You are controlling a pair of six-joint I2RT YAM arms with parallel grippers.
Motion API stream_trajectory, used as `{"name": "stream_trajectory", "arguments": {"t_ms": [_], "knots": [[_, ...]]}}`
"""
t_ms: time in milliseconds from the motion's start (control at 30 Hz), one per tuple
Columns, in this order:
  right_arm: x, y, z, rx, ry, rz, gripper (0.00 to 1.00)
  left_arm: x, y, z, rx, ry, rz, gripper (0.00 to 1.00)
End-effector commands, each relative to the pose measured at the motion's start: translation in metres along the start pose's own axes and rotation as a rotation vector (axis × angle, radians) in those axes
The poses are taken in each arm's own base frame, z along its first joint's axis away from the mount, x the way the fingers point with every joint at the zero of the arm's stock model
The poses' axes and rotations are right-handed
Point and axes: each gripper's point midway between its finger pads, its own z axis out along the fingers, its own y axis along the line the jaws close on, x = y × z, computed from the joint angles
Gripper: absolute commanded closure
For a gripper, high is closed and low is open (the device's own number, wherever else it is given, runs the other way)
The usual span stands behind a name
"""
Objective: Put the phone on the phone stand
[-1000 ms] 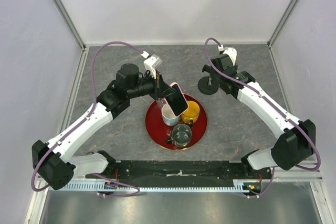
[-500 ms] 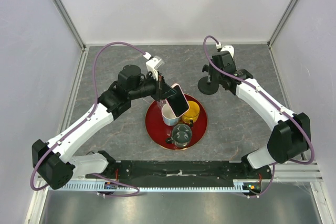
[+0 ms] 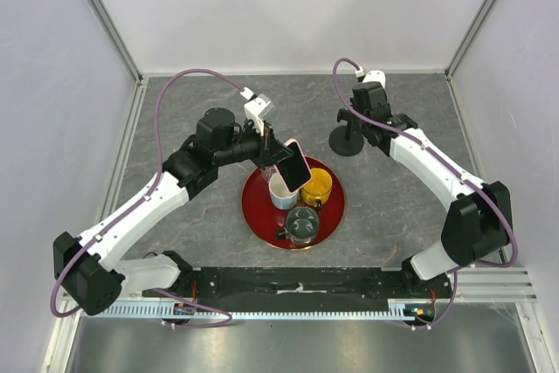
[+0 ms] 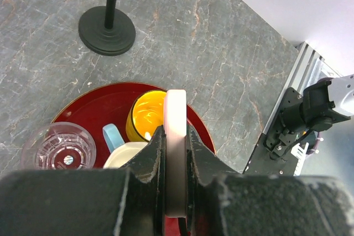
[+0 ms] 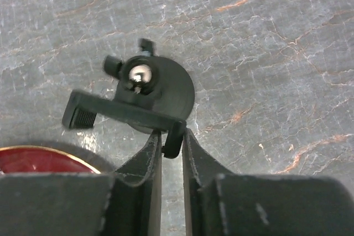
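The phone (image 3: pixel 294 166), black-screened with a pale pink edge, hangs tilted above the red tray, and my left gripper (image 3: pixel 272 156) is shut on it. In the left wrist view its pink edge (image 4: pixel 176 120) stands upright between the two fingers. The phone stand (image 3: pixel 347 140) stands on the table to the right of the tray, with a round base (image 5: pixel 171 89) and a clamp bracket (image 5: pixel 119 109) on top. My right gripper (image 5: pixel 172 138) is over it, both fingers pressed on the hooked end of the bracket.
The red tray (image 3: pixel 262 216) carries a white mug (image 3: pixel 281 191), a yellow cup (image 3: pixel 318 186) and a clear glass (image 3: pixel 303 223), all right below the phone. White walls enclose the table on three sides.
My right gripper has moved further over the stand's top and closed its fingers on the bracket's end. The left arm and the phone have barely shifted.
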Motion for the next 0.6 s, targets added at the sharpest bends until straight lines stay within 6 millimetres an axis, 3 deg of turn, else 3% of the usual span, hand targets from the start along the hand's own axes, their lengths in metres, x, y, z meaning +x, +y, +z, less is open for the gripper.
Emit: {"name": "stream_trajectory", "arguments": {"t_ms": [0,33,100,333,567], "knots": [[-0.01,0.012,0.012,-0.056,-0.019,-0.043,0.89,-0.035,-0.014,-0.002,0.049,-0.09,0.103,0.98],[-0.012,0.016,0.011,-0.08,-0.021,-0.047,0.96,-0.042,-0.016,-0.001,0.053,-0.1,0.103,0.98],[-0.013,0.026,0.009,-0.135,-0.03,-0.038,1.0,-0.046,-0.017,0.005,0.066,-0.092,0.102,0.98],[-0.002,0.037,0.011,-0.198,-0.009,-0.031,1.0,-0.1,-0.01,0.026,0.019,-0.16,0.143,0.98],[-0.003,0.042,0.005,-0.216,0.021,0.019,0.98,-0.13,-0.015,0.035,0.042,-0.198,0.185,0.98]]}}
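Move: The left hand already holds the phone; the phone stand lies about 14 cm ahead of it, 17 cm to its right and, at mid-height, 14 cm lower. The yellow mug is roughly 9 cm right and 1 cm ahead of that hand, the white mug almost straight beneath it, both some 22 cm down. From the right hand, whose fingers straddle the near right end of the clamp, the stand's middle is about 3 cm ahead, 2 cm left and 5 cm below. Right hand pinches the clamp, pulls it left; left hand carries the phone about 9 cm up, forward and right. ##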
